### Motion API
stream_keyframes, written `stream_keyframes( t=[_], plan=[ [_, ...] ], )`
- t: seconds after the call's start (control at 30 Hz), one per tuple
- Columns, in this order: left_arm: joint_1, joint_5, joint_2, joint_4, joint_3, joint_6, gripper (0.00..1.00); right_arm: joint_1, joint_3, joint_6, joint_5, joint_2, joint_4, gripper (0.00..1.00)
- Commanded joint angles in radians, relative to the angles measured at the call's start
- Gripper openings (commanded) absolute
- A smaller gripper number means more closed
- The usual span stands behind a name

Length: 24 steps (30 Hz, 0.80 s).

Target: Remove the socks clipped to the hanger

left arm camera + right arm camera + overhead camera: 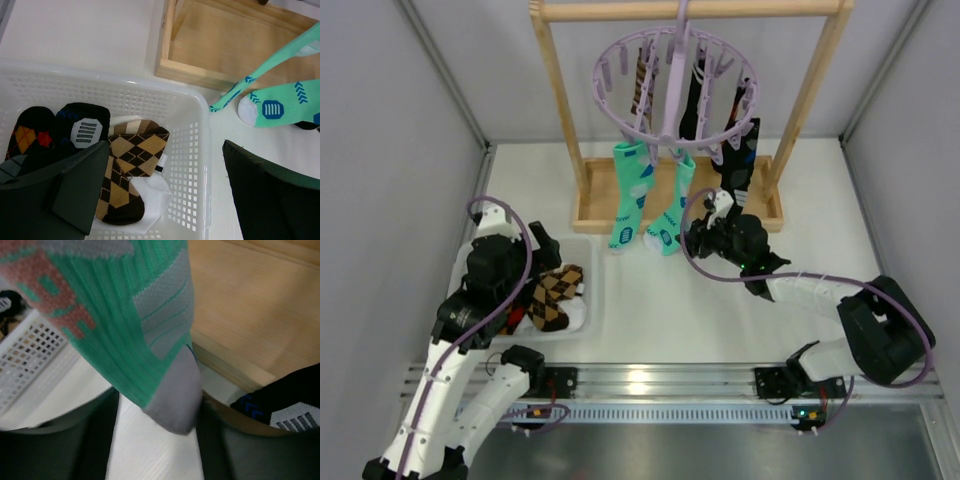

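Note:
The lilac hanger [675, 80] hangs by its hook from the wooden rail. Two mint-green socks [628, 195] [672, 205] are clipped to its front. A brown-striped sock [642, 85] and black socks [740, 160] hang further back. My right gripper [698, 235] is low beside the right mint sock's foot. In the right wrist view that sock's grey toe [175, 400] lies between the fingers of the right gripper [160, 450], touching the right one, with a gap on the left. My left gripper [170, 200] hovers open over the basket with nothing between its fingers.
A white perforated basket [200, 100] at the left holds a brown argyle sock [132, 160] and black socks [80, 127]. The wooden rail frame's base [590, 205] stands behind the hanging socks, with posts on both sides. A black sock [285, 405] hangs by the base.

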Motion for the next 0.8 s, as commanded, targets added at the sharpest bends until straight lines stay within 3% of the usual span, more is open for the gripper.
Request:
stream_keyframes(
  t=[0.0, 0.1, 0.23, 0.27, 0.3, 0.33, 0.4, 0.47, 0.5, 0.57, 0.7, 0.77],
  plan=[
    [0.003, 0.027, 0.023, 0.042, 0.002, 0.006, 0.99, 0.015, 0.055, -0.058, -0.007, 0.034, 0.199, 0.33],
    [0.004, 0.049, 0.034, 0.043, 0.021, 0.003, 0.98, 0.021, 0.008, -0.038, -0.002, 0.039, 0.337, 0.14],
    [0.004, 0.114, 0.052, 0.047, 0.088, -0.038, 0.99, 0.038, -0.012, -0.043, -0.04, 0.06, 0.437, 0.02],
    [0.004, 0.127, 0.066, 0.048, 0.102, -0.043, 0.98, 0.047, -0.011, -0.05, -0.037, 0.069, 0.44, 0.04],
    [0.004, 0.133, 0.074, 0.047, 0.129, -0.043, 0.99, 0.053, -0.008, -0.063, -0.028, 0.074, 0.438, 0.27],
    [0.003, 0.139, 0.079, 0.048, 0.14, -0.042, 0.99, 0.061, -0.006, -0.072, -0.021, 0.082, 0.44, 0.34],
    [0.003, 0.151, 0.094, 0.047, 0.169, -0.039, 0.99, 0.063, -0.003, -0.083, -0.014, 0.108, 0.458, 0.34],
    [0.003, 0.171, 0.103, 0.047, 0.186, -0.039, 0.99, 0.063, 0.014, -0.101, -0.01, 0.132, 0.449, 0.43],
    [0.003, 0.174, 0.105, 0.047, 0.2, -0.039, 0.98, 0.063, 0.018, -0.107, -0.01, 0.138, 0.447, 0.43],
    [0.003, 0.182, 0.114, 0.047, 0.212, -0.039, 0.99, 0.063, 0.029, -0.112, -0.02, 0.146, 0.455, 0.34],
    [0.003, 0.242, 0.147, 0.047, 0.266, -0.049, 0.99, 0.064, 0.017, -0.084, -0.069, 0.142, 0.509, 0.01],
    [0.003, 0.26, 0.187, 0.047, 0.295, -0.058, 0.99, 0.072, -0.008, -0.055, -0.079, 0.126, 0.552, 0.0]
  ],
)
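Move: The grey heel of the right teal sock sits practically between my right fingers, roughly 1 cm ahead and 1 cm left. From this hand, the left teal sock hangs about 3 cm ahead, 12 cm left and 8 cm up; the black sock hangs some 5 cm ahead, 10 cm right and 4 cm up. From my left hand, the middle of the right teal sock lies about 10 cm ahead and 26 cm right, near its height. My right fingers, already closing, shut on the grey heel. I draw up and left, tipping the fingers upward, open partway while sinking a little, then pinch shut again, ending about 4 cm left and 3 cm higher. Meanwhile my open left hand dips slightly, then rises about 7 cm and shifts right towards the teal socks, turning some 10 degrees clockwise. ##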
